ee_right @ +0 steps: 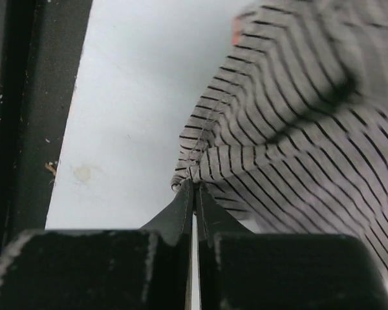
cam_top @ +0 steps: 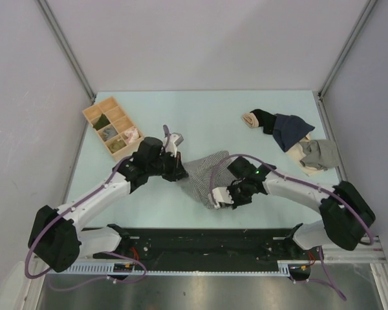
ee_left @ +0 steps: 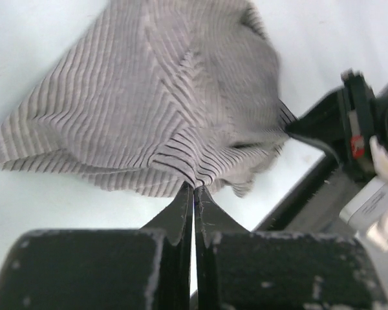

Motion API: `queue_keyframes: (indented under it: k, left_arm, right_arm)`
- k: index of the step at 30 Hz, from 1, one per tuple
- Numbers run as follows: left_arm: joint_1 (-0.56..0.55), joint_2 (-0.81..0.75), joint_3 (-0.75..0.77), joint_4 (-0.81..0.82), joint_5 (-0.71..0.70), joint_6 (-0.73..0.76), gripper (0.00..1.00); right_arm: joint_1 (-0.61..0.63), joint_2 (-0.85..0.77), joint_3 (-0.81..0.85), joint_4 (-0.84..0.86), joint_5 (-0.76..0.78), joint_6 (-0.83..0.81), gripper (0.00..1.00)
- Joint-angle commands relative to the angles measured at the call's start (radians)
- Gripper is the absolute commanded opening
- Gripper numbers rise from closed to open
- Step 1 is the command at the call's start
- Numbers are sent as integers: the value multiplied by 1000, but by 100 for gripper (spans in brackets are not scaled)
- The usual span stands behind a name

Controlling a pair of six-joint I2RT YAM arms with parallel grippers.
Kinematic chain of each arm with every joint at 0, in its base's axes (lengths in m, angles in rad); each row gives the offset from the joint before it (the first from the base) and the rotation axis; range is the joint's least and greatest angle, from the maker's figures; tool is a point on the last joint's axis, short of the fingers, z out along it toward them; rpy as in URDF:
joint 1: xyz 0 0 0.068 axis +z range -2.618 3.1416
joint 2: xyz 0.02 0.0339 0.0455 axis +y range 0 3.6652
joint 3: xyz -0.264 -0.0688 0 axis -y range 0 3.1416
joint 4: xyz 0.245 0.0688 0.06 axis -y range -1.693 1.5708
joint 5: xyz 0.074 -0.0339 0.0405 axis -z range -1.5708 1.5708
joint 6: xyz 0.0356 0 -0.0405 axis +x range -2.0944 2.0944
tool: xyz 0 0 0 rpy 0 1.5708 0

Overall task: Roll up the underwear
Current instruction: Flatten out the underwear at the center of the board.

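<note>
The underwear (cam_top: 204, 173) is a grey, finely striped cloth stretched between my two grippers near the table's middle. My left gripper (cam_top: 179, 172) pinches its left edge; in the left wrist view the shut tips (ee_left: 194, 187) bite a fold of the underwear (ee_left: 155, 97), which bunches and hangs from them. My right gripper (cam_top: 221, 194) holds the lower right edge; in the right wrist view its shut tips (ee_right: 193, 182) clamp the hem of the underwear (ee_right: 297, 116).
A wooden compartment box (cam_top: 112, 126) with small items stands at the back left. A pile of other garments, navy (cam_top: 290, 129) and beige-grey (cam_top: 318, 154), lies at the back right. The black base rail (cam_top: 200, 242) runs along the near edge.
</note>
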Motion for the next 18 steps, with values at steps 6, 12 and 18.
queue_keyframes:
  k: [6, 12, 18]
  left_arm:
    - [-30, 2, 252, -38, 386, 13, 0]
    - [-142, 22, 473, -38, 440, -57, 0]
    - [-151, -134, 328, 115, 292, -212, 0]
  right_arm:
    - [-325, -444, 312, -250, -102, 120, 0]
    - [-397, -532, 542, -346, -100, 230, 0]
    - [-414, -427, 630, -266, -82, 282, 0]
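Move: The underwear lies bunched, already pinched in both my hands. Its middle is about 5 cm ahead of my left hand, 8 cm to its right and some 11 cm below. From my right hand, low at the near edge, it is about 12 cm ahead and 8 cm left, at nearly the same height; from there the beige roll is roughly 40 cm ahead and 10 cm right, and the navy cloth 35 cm ahead and 26 cm right. I haul the underwear up with both hands, keeping both pinches shut. My right hand rises fastest, some 33 cm up from the near edge, swinging out forward and then right. My left goes up about 21 cm while drifting right and a little back. Both wrists turn clockwise and tip their fingers up from the board. ##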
